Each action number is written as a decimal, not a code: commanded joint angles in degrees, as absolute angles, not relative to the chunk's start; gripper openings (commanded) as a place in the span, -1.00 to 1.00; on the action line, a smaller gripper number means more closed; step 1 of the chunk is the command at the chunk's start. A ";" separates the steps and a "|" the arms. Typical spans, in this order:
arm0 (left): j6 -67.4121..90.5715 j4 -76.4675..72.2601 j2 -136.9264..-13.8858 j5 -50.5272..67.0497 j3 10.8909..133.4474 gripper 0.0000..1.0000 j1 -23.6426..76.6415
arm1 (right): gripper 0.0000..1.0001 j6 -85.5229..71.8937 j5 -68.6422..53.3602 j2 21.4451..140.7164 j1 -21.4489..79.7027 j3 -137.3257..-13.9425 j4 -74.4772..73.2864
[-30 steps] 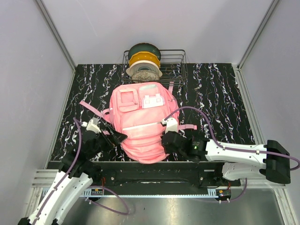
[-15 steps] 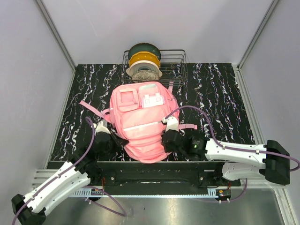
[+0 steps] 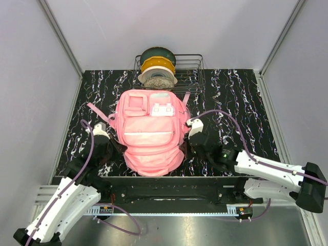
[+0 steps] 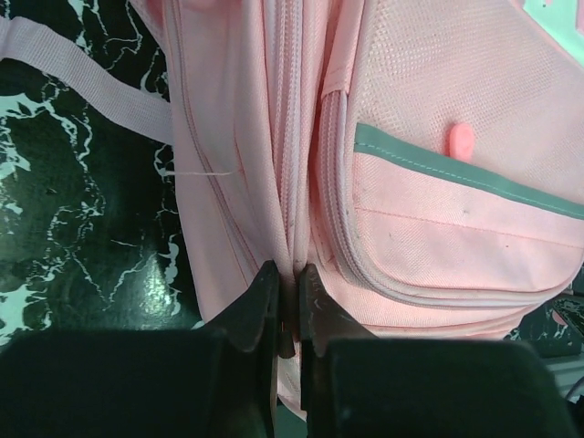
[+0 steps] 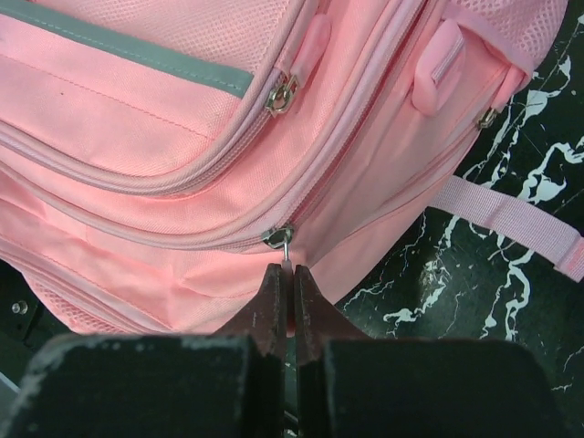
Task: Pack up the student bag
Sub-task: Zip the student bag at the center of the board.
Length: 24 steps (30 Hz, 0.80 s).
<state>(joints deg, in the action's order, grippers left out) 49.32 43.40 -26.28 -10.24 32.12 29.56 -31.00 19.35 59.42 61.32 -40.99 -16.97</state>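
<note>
The student bag (image 3: 151,130) is a big soft pink backpack lying flat in the middle of the black marbled table, front pockets up. My left gripper (image 3: 119,148) is at its left side, shut on a pinch of the bag's side seam beside the zip track (image 4: 290,285). My right gripper (image 3: 186,143) is at the bag's right side, shut on the pull tab (image 5: 292,274) of a zip whose metal slider (image 5: 280,236) sits just beyond the fingertips. A grey-green stripe (image 4: 456,169) crosses the front pocket.
A wire rack (image 3: 197,72) holding plates and bowls stands at the back of the table, just behind the bag. Pink straps trail onto the table at the left (image 3: 97,111) and the right (image 5: 511,219). Grey walls close in both sides.
The left gripper has gone from open to shut on the bag's left side. The bag has swung straight and shifted slightly left and back. The right gripper moved back and up with the zip pull.
</note>
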 commanded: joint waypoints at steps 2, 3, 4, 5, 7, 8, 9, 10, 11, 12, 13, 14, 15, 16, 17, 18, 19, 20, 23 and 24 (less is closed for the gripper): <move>40.35 43.07 -26.80 -9.77 37.61 -1.00 21.11 | -1.00 -26.63 24.34 62.66 58.71 -42.10 -18.90; 40.08 43.15 -26.81 -8.71 38.05 -1.00 20.31 | -1.00 -26.46 24.87 63.36 58.19 -42.45 -18.81; 40.08 43.07 -26.81 -7.66 38.14 -1.00 19.78 | -1.00 -26.28 25.05 64.59 56.79 -42.71 -17.42; 40.08 43.33 -26.63 -6.95 38.23 -1.00 18.82 | -1.00 -25.32 25.05 65.03 55.91 -42.37 -16.10; 40.25 44.21 -26.19 -7.56 38.67 -1.00 18.46 | -1.00 -24.61 22.86 66.26 53.54 -42.01 -13.98; 40.34 44.30 -25.84 -7.12 38.76 -1.00 18.11 | -1.00 -23.91 21.98 66.62 51.26 -41.92 -12.32; 40.43 44.21 -25.93 -6.77 39.11 -1.00 17.93 | -1.00 -23.65 20.41 66.88 50.46 -41.92 -11.52; 40.08 44.47 -26.01 -6.59 39.46 -1.00 17.67 | -1.00 -23.21 19.96 67.32 50.01 -41.84 -10.12; 40.08 45.08 -26.71 -6.68 39.72 -1.00 17.41 | -1.00 -22.59 19.60 67.41 49.49 -41.84 -9.32; 39.82 45.35 -26.89 -6.51 40.07 -1.00 17.23 | -1.00 -22.24 18.99 67.76 49.31 -41.84 -8.62; 39.12 45.18 -26.89 -6.16 40.08 -1.00 17.05 | -1.00 -21.89 18.72 68.63 49.22 -42.01 -7.05; 38.85 44.83 -26.81 -5.11 39.73 -1.00 16.70 | -1.00 -21.01 18.29 69.25 48.96 -42.10 -5.90; 38.85 44.65 -26.81 -4.66 39.64 -1.00 16.61 | -1.00 -20.48 17.85 69.95 48.35 -42.10 -4.76; 38.85 44.39 -26.81 -4.05 39.46 -1.00 16.44 | -1.00 -20.04 17.75 71.79 47.99 -42.27 -2.57; 38.85 44.12 -26.72 -2.74 39.03 -1.00 16.17 | -1.00 -19.26 17.32 72.85 47.38 -42.45 -1.77; 38.93 43.95 -26.63 -2.38 38.85 -1.00 16.17 | -1.00 -18.99 16.88 74.08 45.63 -42.89 -1.06; 38.76 43.60 -26.54 -1.85 38.50 -1.00 16.08 | -1.00 -18.55 16.53 76.35 44.83 -43.59 -0.62; 38.59 43.42 -26.54 -0.98 38.41 -1.00 16.00 | -1.00 -17.85 16.09 77.33 43.87 -44.03 1.39; 37.97 43.15 -27.50 -0.35 38.50 -1.00 15.91 | -1.00 -14.52 14.94 79.19 42.36 -45.79 3.42; 37.36 43.07 -27.86 -0.35 38.58 -1.00 15.91 | -1.00 -13.55 15.12 79.54 42.19 -46.23 4.12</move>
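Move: The right fingers already hold the zip pull on the bag's right side; the zip's far end lies about 15 cm ahead and 5 cm lower. The front pocket pull is some 4 cm ahead and 5 cm left, and the side strap roughly 5 cm ahead, 7 cm right, on the table. The left fingers already pinch the bag's left edge; from them the zip's far end is about 15 cm ahead and 32 cm right. Left still grips the bag; right draws the held pull some 10 cm forward, dipping, towards the zip's far end. ##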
